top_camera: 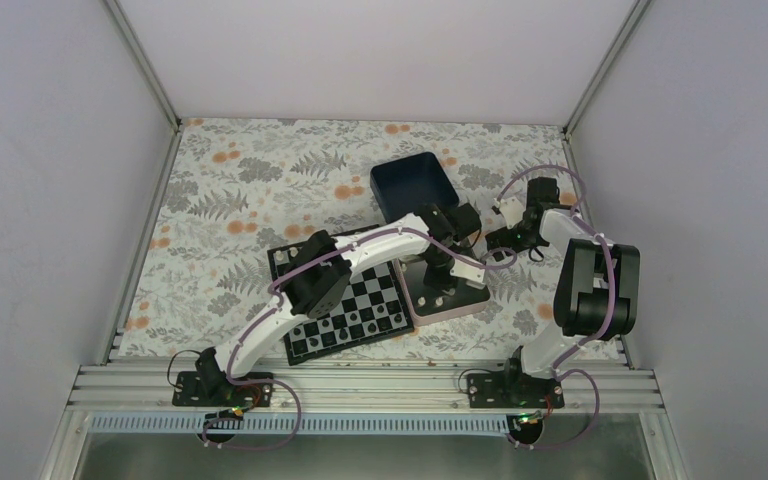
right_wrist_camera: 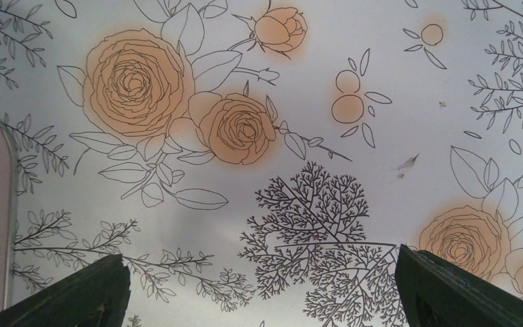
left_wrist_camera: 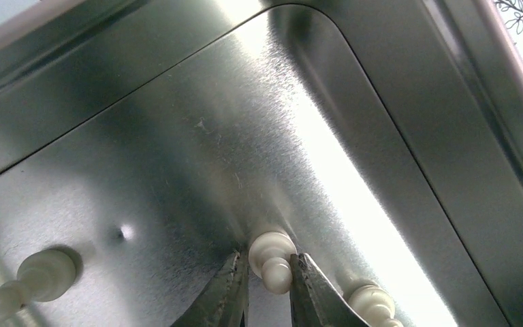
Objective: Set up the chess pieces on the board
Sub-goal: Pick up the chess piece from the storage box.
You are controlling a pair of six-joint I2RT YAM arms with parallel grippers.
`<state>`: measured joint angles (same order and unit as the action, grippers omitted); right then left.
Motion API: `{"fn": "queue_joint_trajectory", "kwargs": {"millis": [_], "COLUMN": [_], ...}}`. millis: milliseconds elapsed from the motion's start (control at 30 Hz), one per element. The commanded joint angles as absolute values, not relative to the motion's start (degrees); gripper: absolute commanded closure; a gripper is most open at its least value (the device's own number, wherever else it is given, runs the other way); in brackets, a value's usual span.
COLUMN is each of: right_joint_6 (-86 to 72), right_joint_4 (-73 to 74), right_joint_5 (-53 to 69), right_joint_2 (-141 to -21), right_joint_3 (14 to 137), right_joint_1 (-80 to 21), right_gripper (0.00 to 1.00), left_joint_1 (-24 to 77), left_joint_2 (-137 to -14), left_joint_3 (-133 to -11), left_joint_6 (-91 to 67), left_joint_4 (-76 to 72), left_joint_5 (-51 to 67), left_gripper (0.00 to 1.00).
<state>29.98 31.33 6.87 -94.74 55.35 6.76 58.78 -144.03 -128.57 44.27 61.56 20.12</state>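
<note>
In the left wrist view my left gripper (left_wrist_camera: 270,259) is down inside the silver tin (left_wrist_camera: 177,136), its two fingers closed against the sides of a cream-white chess piece (left_wrist_camera: 272,262) that stands on the tin floor. Two more white pieces (left_wrist_camera: 41,276) (left_wrist_camera: 371,303) stand to either side of it. From above, the left gripper (top_camera: 440,285) hangs over the tin (top_camera: 460,312), just right of the checkered board (top_camera: 350,315). My right gripper (right_wrist_camera: 262,259) is wide open over bare floral cloth, with nothing between its fingers.
A dark blue square box (top_camera: 415,180) stands behind the tin. The right arm (top_camera: 590,280) is folded at the right, its gripper (top_camera: 495,240) near the tin's far right corner. Floral cloth (top_camera: 240,190) covers the table, and walls close it in on three sides.
</note>
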Motion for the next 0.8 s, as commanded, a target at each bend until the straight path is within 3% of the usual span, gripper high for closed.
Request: {"fn": "queue_joint_trajectory", "kwargs": {"millis": [0,267,433,567,767], "right_joint_6": [29.9,30.0,29.7,29.5,29.3], "right_joint_4": [31.3,31.2,31.4,31.8,32.1], "right_joint_5": [6.9,6.3,6.2,6.4,6.6], "right_joint_2": [-94.9,-94.9,-94.9,-94.9,-95.0], "right_joint_3": [55.0,55.1,55.4,55.9,55.7], "right_joint_1": [6.5,6.5,6.5,6.5,6.5], "right_gripper": [0.00,0.00,0.00,0.00,0.00], "left_joint_1": [59.0,55.1,50.7,49.9,52.2], "left_joint_2": [-140.5,-127.0,-115.3,-108.9,-114.9], "left_joint_3": [-129.6,-124.1,-114.0,-105.6,-108.4], "left_joint_6": [44.6,44.1,43.5,43.6,43.2], "left_joint_4": [61.2,61.0,58.5,54.4,53.4], "left_joint_5": [19.0,13.1,10.9,9.3,8.3], "left_gripper": [0.84,0.84,0.84,0.68,0.59]}}
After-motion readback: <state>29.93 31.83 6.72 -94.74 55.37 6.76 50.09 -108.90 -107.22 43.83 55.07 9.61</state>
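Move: The left hand is low in the storage box with its nearly shut fingers about the head of a white chess piece, the piece's middle roughly 1 cm below. A second piece stands some 2 cm back and 2 cm to the left of it, a third 5 cm ahead and 1 cm right; the chessboard's middle is about 24 cm to the left, level with it. From the right hand, the gripped-at piece lies about 13 cm left and 10 cm back, slightly lower. The left hand comes away from the white piece and climbs quickly out of the storage box, about 18 cm up and some 10 cm to the left, with 6 cm forward, heading over the box's far left corner between the blue bin and the board. On the way the wrist swings the fingertips outward by some 25 degrees, and late in the climb the nearly shut, empty fingers open to less than half, the hand easing back down and right by about 1 cm at the very end. ##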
